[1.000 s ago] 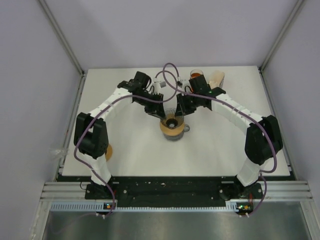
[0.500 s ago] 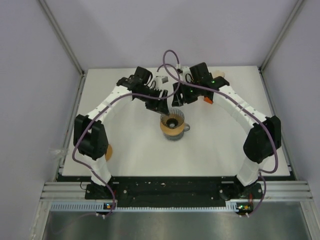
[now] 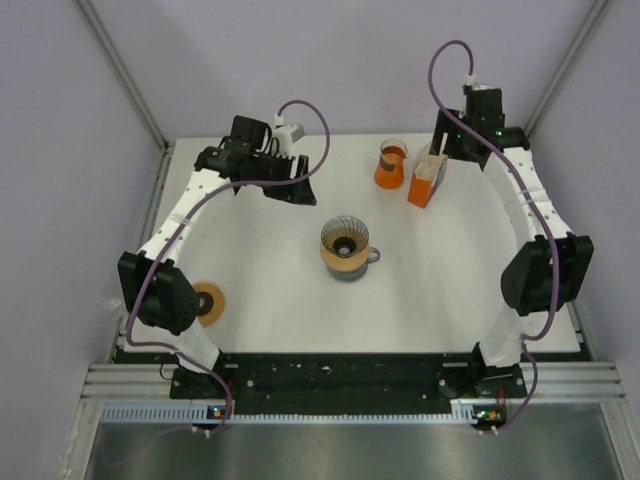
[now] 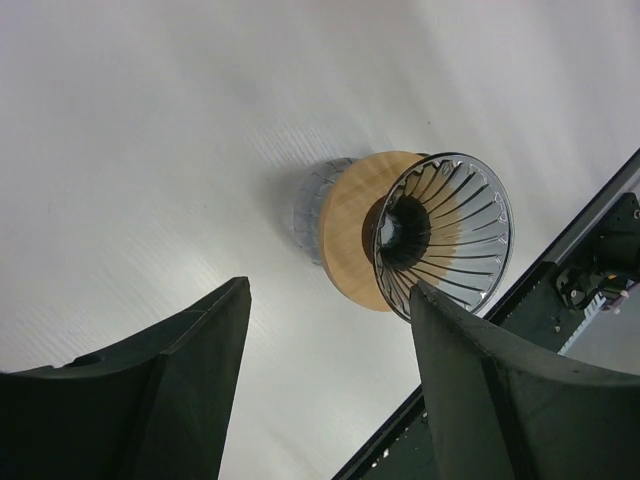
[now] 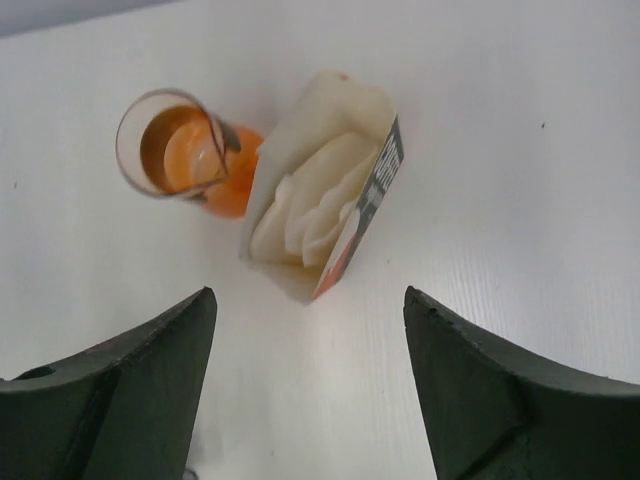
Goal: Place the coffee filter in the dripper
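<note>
The dripper [image 3: 345, 248] stands mid-table: a clear ribbed cone on a tan ring with a dark centre hole. It also shows in the left wrist view, the dripper [image 4: 420, 235] lying just beyond my fingertips, its ribs bare. No loose coffee filter is in view. My left gripper [image 3: 300, 190] hangs open, slightly left of the dripper, nothing between its fingers [image 4: 328, 298]. My right gripper [image 3: 440, 158] is open above an orange carton [image 5: 375, 200] holding cream folded papers [image 5: 305, 210], and grips nothing [image 5: 308, 294].
An orange glass vessel [image 3: 390, 163] stands beside the orange carton [image 3: 425, 182] at the far right; it appears in the right wrist view too [image 5: 185, 150]. A tan disc [image 3: 208, 302] lies near the left arm's elbow. The black front rail [image 4: 590, 270] runs in front of the dripper.
Both grippers were shut or nearly so over the dripper; they have opened and drawn away, the left slightly to the left, the right toward the far right above the carton.
</note>
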Robot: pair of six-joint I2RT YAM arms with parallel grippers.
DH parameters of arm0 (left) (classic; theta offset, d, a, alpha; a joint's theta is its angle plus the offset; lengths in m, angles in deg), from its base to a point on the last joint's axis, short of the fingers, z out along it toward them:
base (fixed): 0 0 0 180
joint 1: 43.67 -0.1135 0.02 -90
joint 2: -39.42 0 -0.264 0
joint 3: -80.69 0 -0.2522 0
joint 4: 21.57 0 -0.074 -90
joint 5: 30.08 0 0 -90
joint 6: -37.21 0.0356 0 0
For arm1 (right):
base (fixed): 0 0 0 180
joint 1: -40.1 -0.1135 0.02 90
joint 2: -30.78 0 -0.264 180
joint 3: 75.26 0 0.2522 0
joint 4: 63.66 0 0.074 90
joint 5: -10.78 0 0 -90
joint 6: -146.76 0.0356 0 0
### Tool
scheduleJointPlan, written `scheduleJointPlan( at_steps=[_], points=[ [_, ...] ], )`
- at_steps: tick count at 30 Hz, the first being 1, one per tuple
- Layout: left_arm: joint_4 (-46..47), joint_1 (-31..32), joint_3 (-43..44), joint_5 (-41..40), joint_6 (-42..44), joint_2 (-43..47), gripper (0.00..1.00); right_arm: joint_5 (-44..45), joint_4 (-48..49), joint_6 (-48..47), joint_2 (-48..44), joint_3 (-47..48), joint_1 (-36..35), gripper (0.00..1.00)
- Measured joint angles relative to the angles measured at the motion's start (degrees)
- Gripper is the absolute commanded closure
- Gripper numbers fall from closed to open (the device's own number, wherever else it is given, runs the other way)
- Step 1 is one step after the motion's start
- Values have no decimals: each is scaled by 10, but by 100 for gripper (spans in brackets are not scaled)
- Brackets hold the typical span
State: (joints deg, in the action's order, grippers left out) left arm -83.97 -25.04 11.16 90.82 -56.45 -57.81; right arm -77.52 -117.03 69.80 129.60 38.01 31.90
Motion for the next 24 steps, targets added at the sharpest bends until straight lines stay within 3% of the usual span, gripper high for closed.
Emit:
scheduleJointPlan(
  at_steps=[9, 11, 15, 20, 24],
  points=[
    [6, 1, -12, -4, 6, 30, 30, 74, 24, 46, 184, 122, 20, 37],
    [7, 0, -17, -4, 6, 32, 30, 81, 21, 51, 208, 128, 20, 44],
    [6, 0, -24, -4, 6, 32, 30, 84, 19, 56, 246, 143, 20, 74],
    [7, 0, -24, -3, 6, 32, 30, 84, 18, 53, 256, 150, 20, 99],
    [7, 0, -24, -2, 6, 32, 31, 88, 20, 40, 256, 147, 20, 100]
  ],
)
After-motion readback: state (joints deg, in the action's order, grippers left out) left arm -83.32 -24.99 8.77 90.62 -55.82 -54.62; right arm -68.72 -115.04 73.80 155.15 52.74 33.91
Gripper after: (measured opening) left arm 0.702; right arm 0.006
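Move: The coffee filters, standing in their orange box, lie about 7 cm ahead of the right hand, hardly to either side, and some 12 cm below. The carafe stands about 10 cm to the hand's left, 11 cm ahead and 17 cm down; the dripper is roughly 26 cm left, 16 cm back and 13 cm down. From the left hand the filters are some 17 cm ahead, 34 cm to the right and 12 cm lower. The filters' right-hand edge, beside the box's side panel, is what the right hand goes for: it sweeps forward some 9 cm and slightly right, then sinks about 11 cm, tipping a little further down and turning about 10 degrees clockwise. Near the bottom its wide-open fingers close completely, pinching the top edge there. ##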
